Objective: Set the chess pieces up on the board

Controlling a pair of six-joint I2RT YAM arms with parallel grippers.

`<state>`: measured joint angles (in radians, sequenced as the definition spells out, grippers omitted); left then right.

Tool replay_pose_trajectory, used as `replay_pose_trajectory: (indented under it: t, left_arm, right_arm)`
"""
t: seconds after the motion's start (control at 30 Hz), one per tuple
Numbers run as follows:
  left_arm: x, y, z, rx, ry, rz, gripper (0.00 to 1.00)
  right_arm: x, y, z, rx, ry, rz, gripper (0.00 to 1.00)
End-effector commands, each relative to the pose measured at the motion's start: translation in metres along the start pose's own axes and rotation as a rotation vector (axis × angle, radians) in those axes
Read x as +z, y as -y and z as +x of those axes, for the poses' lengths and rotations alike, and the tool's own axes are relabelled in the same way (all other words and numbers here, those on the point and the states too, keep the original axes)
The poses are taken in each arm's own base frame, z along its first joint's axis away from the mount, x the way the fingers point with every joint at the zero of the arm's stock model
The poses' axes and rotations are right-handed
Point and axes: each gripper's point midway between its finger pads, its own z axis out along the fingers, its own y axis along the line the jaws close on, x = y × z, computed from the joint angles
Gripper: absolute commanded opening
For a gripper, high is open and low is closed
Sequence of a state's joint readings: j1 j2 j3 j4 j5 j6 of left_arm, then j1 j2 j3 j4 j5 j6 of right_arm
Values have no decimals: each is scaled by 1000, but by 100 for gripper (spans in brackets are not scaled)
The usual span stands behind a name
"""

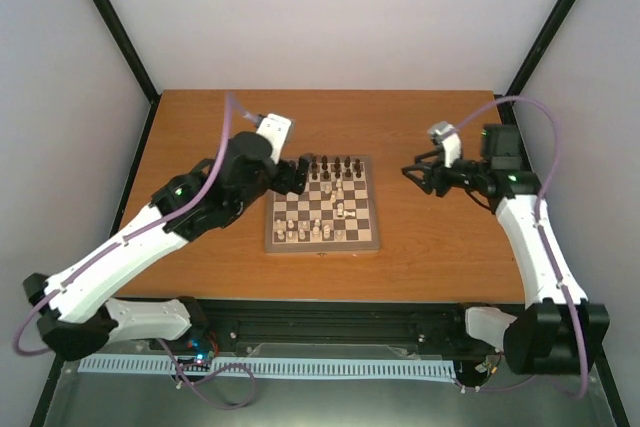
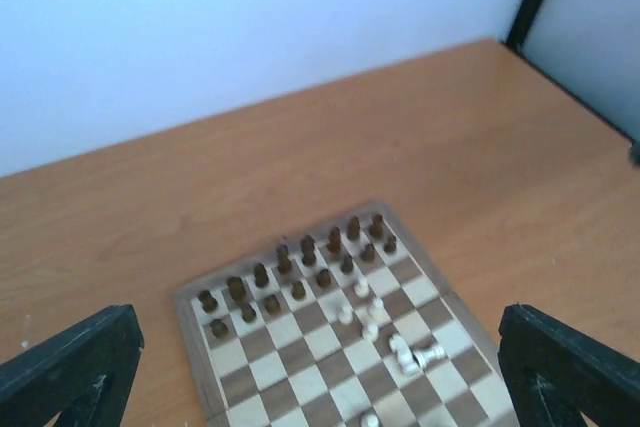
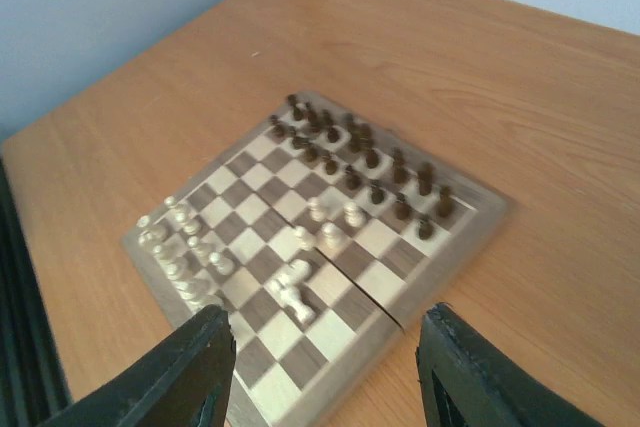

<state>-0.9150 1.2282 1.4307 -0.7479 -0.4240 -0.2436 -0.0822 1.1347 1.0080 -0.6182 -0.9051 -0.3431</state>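
Note:
The board (image 1: 322, 247) lies in the middle of the table. Dark chess pieces (image 1: 331, 168) stand in its two far rows, and pale ones (image 1: 304, 232) line the near rows. A few pale pieces (image 2: 368, 315) stand mid-board, and two (image 3: 295, 289) lie toppled there. My left gripper (image 1: 300, 173) hovers at the board's far left corner. In the left wrist view its fingers (image 2: 70, 372) stand wide open with nothing between them. My right gripper (image 1: 414, 175) is right of the board, off its edge, open and empty, its fingers (image 3: 175, 377) framing the board's (image 3: 270, 352) near corner.
The wooden table (image 1: 440, 247) is bare to the right and left of the board. Pale walls with black corner posts (image 1: 120, 37) close it in on three sides. The arm bases and a black rail (image 1: 330, 317) run along the near edge.

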Motion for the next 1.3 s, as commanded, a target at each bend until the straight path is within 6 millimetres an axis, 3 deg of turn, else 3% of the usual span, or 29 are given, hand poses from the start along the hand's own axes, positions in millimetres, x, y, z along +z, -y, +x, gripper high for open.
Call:
replay_pose_trajectory:
  t: [0.0,0.13,0.27,0.33,0.43,0.77,1.27]
  left_arm:
    - [19,-17,1,-63,93,-111,100]
    - [30,-28,18,13,48,-167,100]
    - [27,-40,34,-58,66,-136,100]
    - [25,-50,28,-92,110,-176,100]
    - [30,-75,40,-175,102,-313,100]
    - [27,-71,32,-71,53,-263,100]
    - [28,-62,34,-31,35,-207,100]
  right_arm:
    - [40,-15,0,-156,-146,-5,51]
    - [86,-19,19,-234,-295,-18,47]
    - [128,-20,59,-218,-413,-84,42]
    - [146,-20,84,-244,-479,-97,41]
    - [164,-20,108,-289,-554,-101,39]
    - [179,-27,144,-352,-649,-155,35]
    - [188,-35,165,-454,-716,-172,28]
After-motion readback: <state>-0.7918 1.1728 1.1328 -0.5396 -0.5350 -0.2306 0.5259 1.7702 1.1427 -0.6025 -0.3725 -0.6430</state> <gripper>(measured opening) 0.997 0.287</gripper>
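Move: The fallen white piece lies about 15 cm to the left of the right gripper, 1 cm ahead and some 22 cm below. A second fallen white piece touches it, about 2 cm farther left and 1 cm farther out. Three standing white pieces are about 6 cm beyond it and 3 cm left; the nearest home-row white piece is 5 cm back and 5 cm left of it. From the left gripper it lies some 9 cm right, 2 cm ahead, 30 cm down. Swing the right gripper left about 14 cm and down some 20 cm to the fallen white piece, fast at first and then easing in, while turning the fingers about 45 degrees to point steeply down and narrowing them to roughly half their gap, without yet gripping. Move the open left gripper clear: left, a little forward, and down about 6 cm. ##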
